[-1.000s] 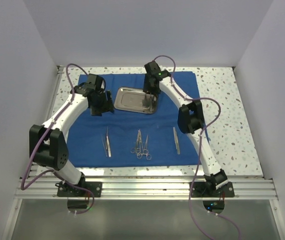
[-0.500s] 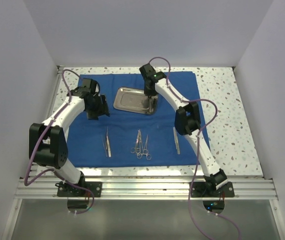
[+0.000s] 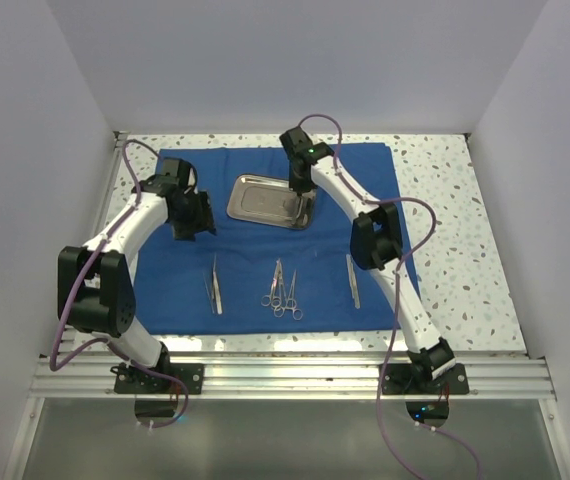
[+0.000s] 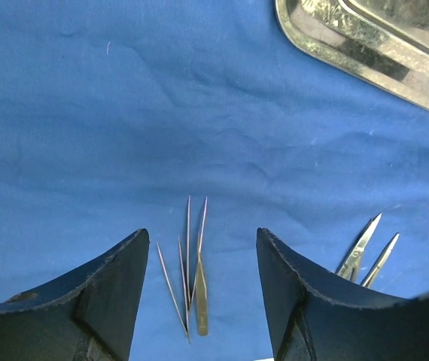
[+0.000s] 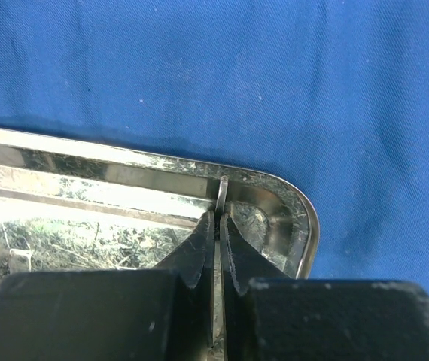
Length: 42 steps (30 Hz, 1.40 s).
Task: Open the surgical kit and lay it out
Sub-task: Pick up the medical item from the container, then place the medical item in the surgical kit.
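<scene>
The royal-blue cloth [image 3: 180,280] lies spread flat on the table. The shiny steel tray [image 3: 255,198] sits on its far half. My right gripper [image 3: 299,192] is down in the tray's right end, shut on a thin silver instrument [image 5: 221,191] whose tip sticks up between the pads near the tray rim [image 5: 305,218]. My left gripper [image 4: 199,237] hovers open over the cloth [image 4: 124,113], left of the tray [image 4: 365,53], and holds nothing. Tweezers [image 4: 192,282] lie below it. Ring-handled scissors and forceps [image 3: 282,290] and another pair of tweezers [image 3: 352,280] lie in a row near the cloth's front.
The speckled tabletop [image 3: 455,230] shows around the cloth, widest on the right. White walls close in the left, right and back. The arms' base rail [image 3: 285,375] runs along the near edge.
My right gripper has closed on the thin instrument in the tray's right end. My left gripper has drawn back a little to the left, away from the tray.
</scene>
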Tool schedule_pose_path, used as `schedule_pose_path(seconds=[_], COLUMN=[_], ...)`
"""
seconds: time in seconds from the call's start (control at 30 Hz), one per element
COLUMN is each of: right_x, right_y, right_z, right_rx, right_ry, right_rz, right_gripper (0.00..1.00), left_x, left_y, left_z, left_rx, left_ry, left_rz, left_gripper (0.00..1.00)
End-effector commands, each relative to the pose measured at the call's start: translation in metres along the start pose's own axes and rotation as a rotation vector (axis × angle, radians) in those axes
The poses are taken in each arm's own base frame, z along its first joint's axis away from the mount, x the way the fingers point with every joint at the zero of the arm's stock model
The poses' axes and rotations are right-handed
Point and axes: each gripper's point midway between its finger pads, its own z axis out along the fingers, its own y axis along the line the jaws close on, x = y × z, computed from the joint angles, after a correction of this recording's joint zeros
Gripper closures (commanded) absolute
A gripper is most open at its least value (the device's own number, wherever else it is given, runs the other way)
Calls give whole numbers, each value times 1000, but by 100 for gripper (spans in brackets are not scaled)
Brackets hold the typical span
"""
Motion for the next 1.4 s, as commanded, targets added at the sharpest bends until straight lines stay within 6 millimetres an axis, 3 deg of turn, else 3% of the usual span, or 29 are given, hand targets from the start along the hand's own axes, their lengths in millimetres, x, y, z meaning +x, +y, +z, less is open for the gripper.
schedule_pose_path(seconds=[0.0,0.07,0.1,0.17,0.23,0.5,0.6,0.63,0.67,0.7,0.73,0.77,0.8,0.83,0.9,0.93,1.0,1.23,1.27,1.3,1.33,1.37], right_x=[-2,-14,-32,-37,-50,-58,-42,-16,-17,-13,24,26,32,65,79,102,123,148,151,152,154,153], right_y=[2,3,11,12,15,5,-11,-21,-31,-35,-52,-60,-66,-80,-89,-97,-101,-114,-117,-119,-120,-124], right_z=[-29,-43,-64,-73,-95,-150,-167,-155,-178,-179,-166,-186,-188,-177,-190,-183,-184,-179,-181,-182,-184,-190], right_rx=[-44,-68,-123,-152,-188,-225,-215,-181,-185,-186,-146,-160,-161,-129,-145,-135,-149,-127,-118,-113,-110,-106], right_ry=[31,0,-49,-64,-102,-141,-130,-73,-109,-126,-62,-99,-116,-54,-60,-15,-5,-1,8,9,11,4], right_rz=[18,29,41,49,54,57,40,13,15,14,-13,-10,-6,-26,-24,-30,-34,-20,-21,-21,-22,-22], right_gripper=[100,100,100,100,100,100,100,100,100,100,100,100,100,100,100,100,100,100,69,51,13,2], left_x=[-26,-35,-37,-46,-50,-66,-70,-73,-73,-74,-78,-79,-79,-83,-86,-89,-91,-96,-97,-97,-97,-96], left_y=[-7,-9,-10,-12,-13,-16,-16,-16,-16,-17,-17,-17,-18,-19,-15,-16,-17,-19,-19,-19,-18,-17], left_z=[-18,-26,-28,-36,-40,-66,-71,-73,-73,-74,-76,-77,-76,-79,-80,-83,-83,-89,-93,-93,-94,-97], left_rx=[23,19,19,15,10,5,-4,-6,-7,-7,-11,-10,-12,-9,-34,-34,-35,-35,-34,-36,-42,-42], left_ry=[-75,-98,-105,-125,-133,-200,-213,-220,-221,-224,-233,-238,-230,-239,-249,-257,-256,-262,-271,-272,-276,-281], left_rz=[29,30,32,32,30,38,44,43,46,49,49,54,55,54,57,59,62,66,65,65,62,61], left_gripper=[38,38,38,38,38,38,38,38,38,38,38,38,38,38,37,37,37,37,37,37,37,37])
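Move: My right hand is already shut on the last slim tool at the right end of the tray; the tray's middle is about 9 cm to its left and 1 cm back. The free patch of cloth for the tool lies some 27 cm back and 12 cm to the right. The slim handles already laid out are about 25 cm back and 14 cm right, and the scissors about 28 cm back and 4 cm left. From my left hand that patch is some 37 cm right, 7 cm back and 8 cm below. Keeping my pinch on the slim tool, I lift my right hand out of the tray by about 13 cm, then swing it back some 25 cm and to the right, sinking towards the laid-out handles, and open wide just above the cloth to let the tool go. My empty left hand rises about 11 cm and moves forward a little, its fingers still open and tilting outward. ##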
